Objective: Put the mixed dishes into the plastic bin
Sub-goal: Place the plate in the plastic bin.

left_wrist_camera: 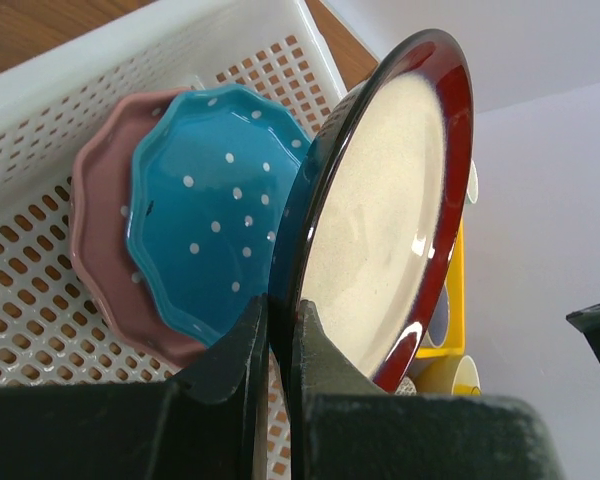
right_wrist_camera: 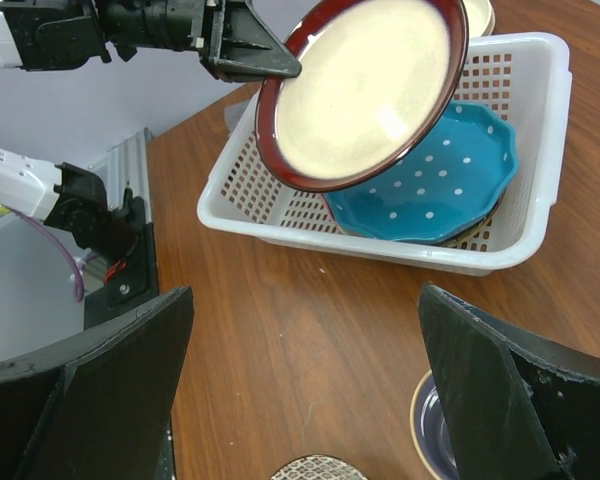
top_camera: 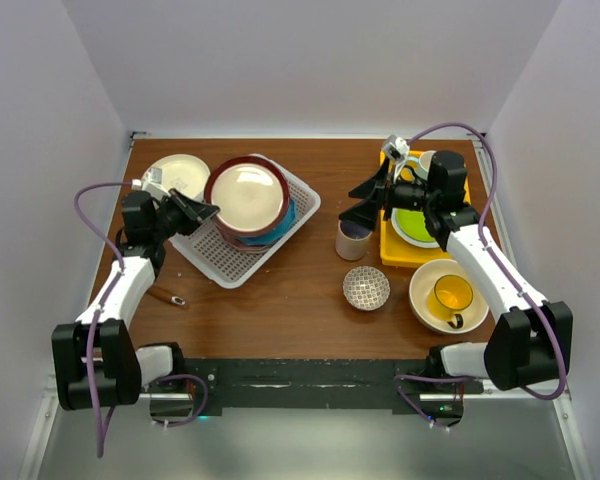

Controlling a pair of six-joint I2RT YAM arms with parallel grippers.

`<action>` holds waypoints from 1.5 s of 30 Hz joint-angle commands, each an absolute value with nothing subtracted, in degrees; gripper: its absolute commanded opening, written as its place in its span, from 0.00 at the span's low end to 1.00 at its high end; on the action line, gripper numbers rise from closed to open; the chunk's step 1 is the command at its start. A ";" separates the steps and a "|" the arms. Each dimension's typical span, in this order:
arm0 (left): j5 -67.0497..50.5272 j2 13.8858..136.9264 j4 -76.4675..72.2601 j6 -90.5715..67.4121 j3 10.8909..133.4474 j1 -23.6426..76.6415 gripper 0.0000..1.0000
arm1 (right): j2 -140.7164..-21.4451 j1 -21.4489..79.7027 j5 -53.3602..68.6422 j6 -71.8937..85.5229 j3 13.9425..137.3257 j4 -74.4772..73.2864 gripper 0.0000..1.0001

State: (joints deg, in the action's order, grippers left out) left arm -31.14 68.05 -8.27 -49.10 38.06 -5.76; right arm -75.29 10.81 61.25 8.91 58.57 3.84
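Note:
The white plastic bin stands at the back left. A blue dotted plate lies in it on a pink plate. My left gripper is shut on the rim of a red-rimmed cream plate, held tilted over the bin. My right gripper hangs open above the table, holding nothing. A beige mug, a small patterned bowl and a yellow mug inside a large cream bowl sit on the right.
A yellow tray at the back right holds a green plate under the right arm. A cream plate lies behind the bin at the back left. A small brown-handled item lies beside the left arm.

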 commanded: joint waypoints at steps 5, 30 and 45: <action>-30.94 70.84 -21.09 -53.09 43.77 -6.59 0.00 | -73.57 10.28 63.11 8.09 58.36 5.19 0.98; -27.61 81.65 -19.51 -53.17 45.18 -2.99 0.00 | -73.92 10.02 63.37 8.44 57.92 6.06 0.98; -26.19 85.51 -20.56 -53.88 45.00 -0.88 0.00 | -73.65 9.49 63.54 8.70 57.66 6.33 0.98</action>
State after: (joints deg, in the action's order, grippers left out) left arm -23.31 85.84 -11.14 -50.57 40.93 -1.69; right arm -75.29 9.93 62.57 8.95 57.82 4.32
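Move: The left hand already grips the dark-red-rimmed plate by its left edge. The plate is bound for the blue plate, which sits on the pink one in the bin, about 7 cm ahead, 9 cm right and 12 cm below that hand. The bin's middle is about 6 cm ahead, 4 cm right and 13 cm below; the cream plate lies some 17 cm ahead, 12 cm left and 15 cm below. From the right hand, the blue plate is roughly 11 cm ahead, 19 cm left and 21 cm below. Still pinching the dark-red-rimmed plate by its edge, the left hand lowers it into the bin towards the blue plate. It first eases forward about 3 cm, then sinks nearly straight down, about 8.5 cm in all, with the fingers tipping some 15 degrees further downward and staying shut. ##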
